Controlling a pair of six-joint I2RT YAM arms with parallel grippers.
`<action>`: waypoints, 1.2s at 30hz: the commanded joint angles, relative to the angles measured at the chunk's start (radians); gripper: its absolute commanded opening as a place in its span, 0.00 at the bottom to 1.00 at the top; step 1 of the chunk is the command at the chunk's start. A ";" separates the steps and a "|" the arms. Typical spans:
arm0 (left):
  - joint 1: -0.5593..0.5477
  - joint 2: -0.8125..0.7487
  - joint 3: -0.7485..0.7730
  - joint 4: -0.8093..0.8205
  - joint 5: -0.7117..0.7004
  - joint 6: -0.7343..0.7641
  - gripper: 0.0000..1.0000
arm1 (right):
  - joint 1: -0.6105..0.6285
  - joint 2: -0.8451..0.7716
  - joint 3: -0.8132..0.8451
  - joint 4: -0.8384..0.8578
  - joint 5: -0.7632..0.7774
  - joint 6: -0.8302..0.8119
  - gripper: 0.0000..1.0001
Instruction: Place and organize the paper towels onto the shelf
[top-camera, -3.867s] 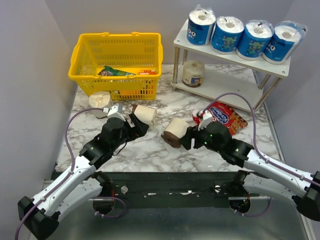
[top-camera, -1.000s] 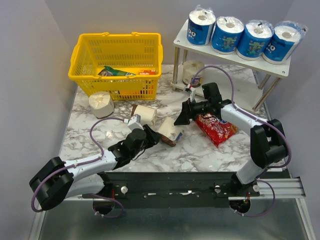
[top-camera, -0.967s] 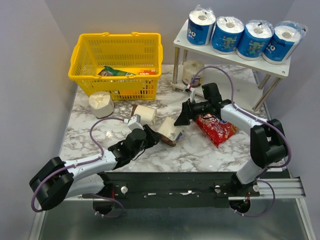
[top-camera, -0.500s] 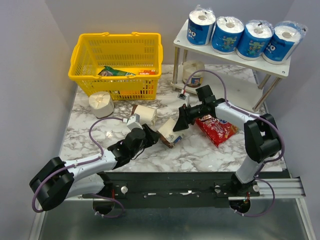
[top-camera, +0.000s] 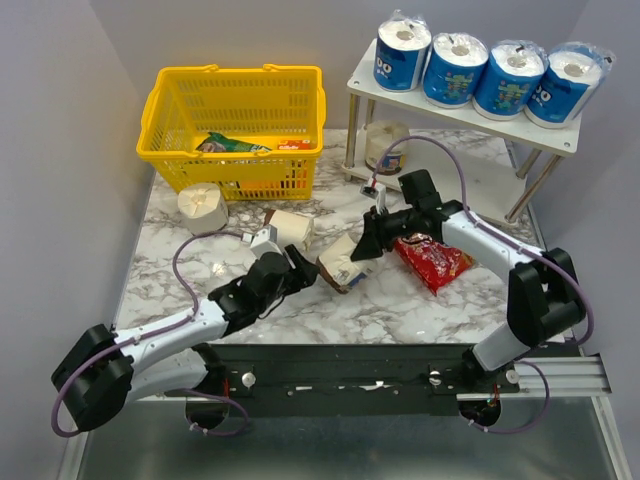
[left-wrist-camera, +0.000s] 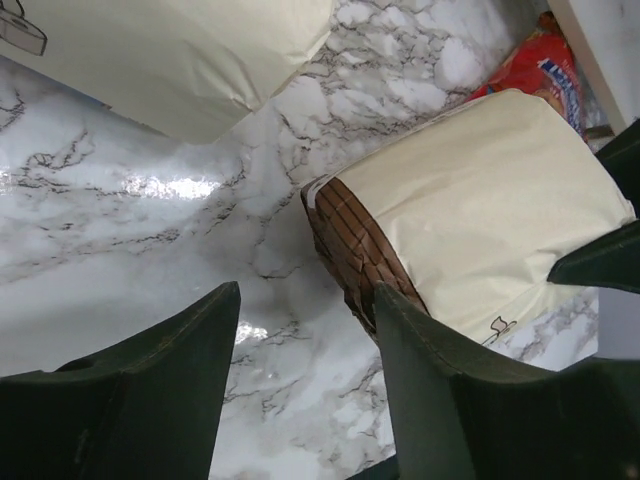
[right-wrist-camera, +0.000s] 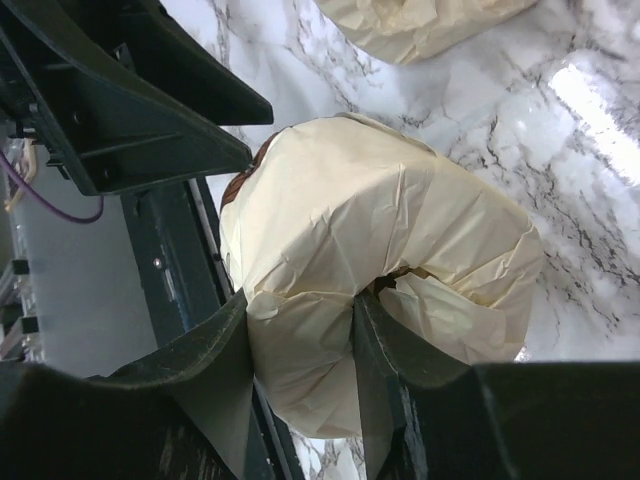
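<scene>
A cream paper towel roll (top-camera: 340, 266) with a brown end lies mid-table. My right gripper (top-camera: 366, 246) is shut on its wall, one finger inside the core and one outside (right-wrist-camera: 300, 322). My left gripper (top-camera: 302, 274) stands open just left of the roll's brown end (left-wrist-camera: 358, 245), nothing between its fingers (left-wrist-camera: 305, 300). A second cream roll (top-camera: 291, 228) lies behind, and a third (top-camera: 203, 207) stands by the basket. One more cream roll (top-camera: 387, 146) sits on the lower board of the white shelf (top-camera: 470, 186). Several blue-wrapped rolls (top-camera: 488, 73) line its top board.
A yellow basket (top-camera: 236, 128) with packets inside stands at the back left. A red snack bag (top-camera: 434, 258) lies under my right forearm, right of the held roll. The shelf's silver legs (top-camera: 352, 130) stand at the back right.
My left gripper has partly closed beside the cream roll. My right gripper has come down and shut on that roll's wall; the roll has shifted slightly.
</scene>
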 joint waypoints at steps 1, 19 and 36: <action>0.022 -0.093 0.133 -0.219 -0.044 0.063 0.76 | 0.004 -0.138 -0.001 0.018 0.058 0.030 0.36; 0.074 -0.271 0.527 -0.634 -0.229 0.393 0.99 | 0.001 -0.385 0.139 -0.130 0.877 -0.258 0.33; 0.074 -0.481 0.483 -0.749 -0.348 0.482 0.99 | -0.034 -0.039 0.295 0.097 1.175 -0.749 0.37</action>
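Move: The right hand already pinches a beige roll by its rim. The free spot it heads for on the lower shelf board is about 20 cm ahead, 15 cm right and 4 cm lower. A roll stands on that board 21 cm ahead, 5 cm right; the red snack bag lies level with the hand, 16 cm right. For the left hand, the held roll is 7 cm right, 2 cm ahead, and another roll lies 9 cm ahead, 6 cm left. Keeping its pinch on the paper wall, the right hand lifts the roll off the table, then carries it right and forward, about 15 cm each way, to the lower shelf's front edge beyond the snack bag. It peaks some 11 cm up before sinking about 4, its fingers swinging clockwise from leftward to forward-down. The left hand opens wide beside the roll's brown base, clears it by rising some 19 cm, then moves left. ##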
